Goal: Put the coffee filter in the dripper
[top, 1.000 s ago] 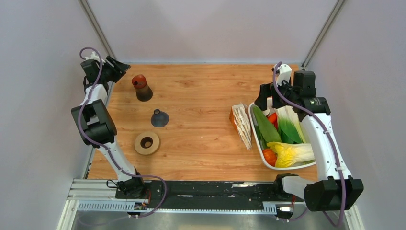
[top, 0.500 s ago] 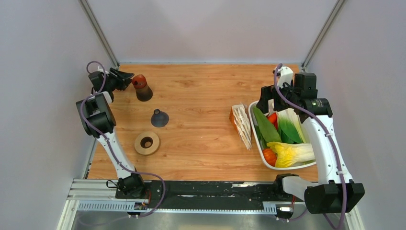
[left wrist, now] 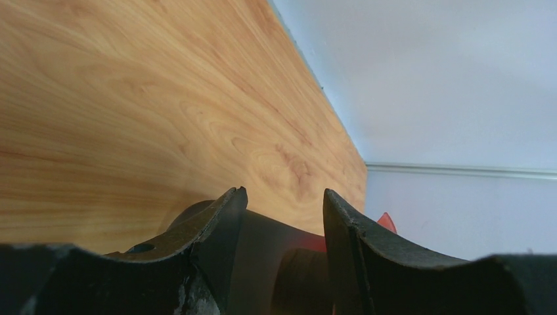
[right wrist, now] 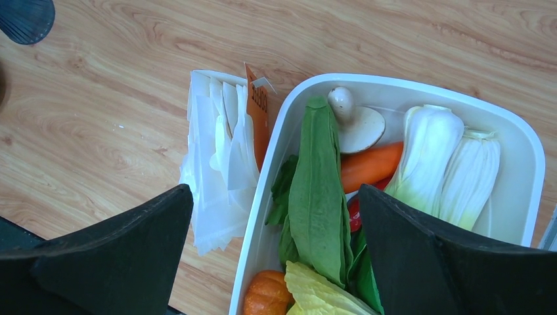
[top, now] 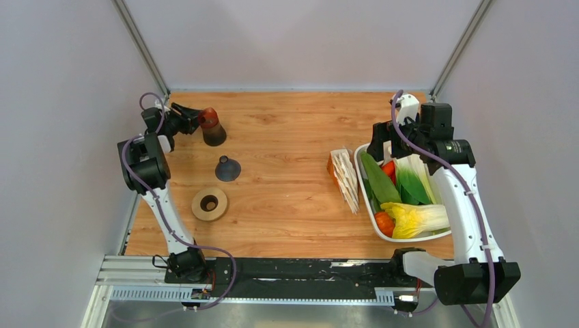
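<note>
The navy dripper [top: 227, 168] stands narrow end up on the wood table, left of centre; its ribbed rim shows at the corner of the right wrist view [right wrist: 26, 20]. No single coffee filter is in view, only an upright stack of white filters [top: 345, 179] [right wrist: 220, 157] against the tray. My left gripper [top: 193, 117] [left wrist: 284, 191] lies low at the back left, shut on the dark brown vessel [top: 213, 128] [left wrist: 263, 249] with a red top, which stands upright. My right gripper [top: 377, 140] [right wrist: 276, 190] hangs open and empty above the tray's left rim and the stack.
A white tray [top: 362, 184] [right wrist: 276, 131] at the right holds leafy greens, a carrot, a mushroom and a small orange pumpkin. A tan ring [top: 209, 203] with a centre hole lies in front of the dripper. Walls close in the back and sides.
My left gripper swung right from the back-left corner to the brown vessel and closed round it. The vessel has shifted a little to the right. The right arm has barely moved.
</note>
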Tool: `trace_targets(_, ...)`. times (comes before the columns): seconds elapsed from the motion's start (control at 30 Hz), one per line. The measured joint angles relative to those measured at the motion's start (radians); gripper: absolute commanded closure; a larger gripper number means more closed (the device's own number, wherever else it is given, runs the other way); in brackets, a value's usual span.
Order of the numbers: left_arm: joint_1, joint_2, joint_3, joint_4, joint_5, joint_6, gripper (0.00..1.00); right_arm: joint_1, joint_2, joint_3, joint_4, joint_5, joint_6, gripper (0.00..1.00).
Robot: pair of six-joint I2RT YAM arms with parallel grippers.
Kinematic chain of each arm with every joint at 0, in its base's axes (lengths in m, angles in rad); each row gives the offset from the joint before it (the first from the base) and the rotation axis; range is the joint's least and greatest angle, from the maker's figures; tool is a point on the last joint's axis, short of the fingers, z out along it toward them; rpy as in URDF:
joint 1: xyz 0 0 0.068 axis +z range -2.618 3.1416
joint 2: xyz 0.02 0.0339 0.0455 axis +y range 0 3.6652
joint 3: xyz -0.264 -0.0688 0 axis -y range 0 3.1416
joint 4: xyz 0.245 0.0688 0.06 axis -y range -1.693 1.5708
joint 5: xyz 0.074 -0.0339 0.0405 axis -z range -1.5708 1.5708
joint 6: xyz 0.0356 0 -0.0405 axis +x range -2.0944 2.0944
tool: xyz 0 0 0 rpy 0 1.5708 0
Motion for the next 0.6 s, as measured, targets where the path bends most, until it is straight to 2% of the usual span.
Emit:
trace_targets(0.23, -0.074, 0.000, -0.069, 0.048, 0.001, -0.049, 0.43, 0.000, -0.007, 0.000, -0.002, 0.011, 0.000, 0.00)
trace_targets(0.6, -0.223, -0.024, -0.094, 0.016, 0.030, -0.014, 0.42, 0.000, -0.074, -0.033, -0.006, 0.025, 0.000, 0.00)
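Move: My left hand is already at the upper part of the dark jar with the red top, whose middle lies roughly 4 cm to its right, level ahead and about 4 cm below. The dark ribbed dripper sits about 12 cm back and 10 cm right of that hand, and the wooden ring some 27 cm back and 4 cm right, both on the table about 10 cm below. From my right hand, the jar is about 27 cm ahead, 60 cm left and 19 cm lower. I sweep my left hand some 13 cm to the right, drawing slightly back and sinking a little, and keep pushing the jar along the table past the dripper's far side. My fingers hold their half-open gap on the jar's upper part while the hand turns about 15 degrees clockwise. ##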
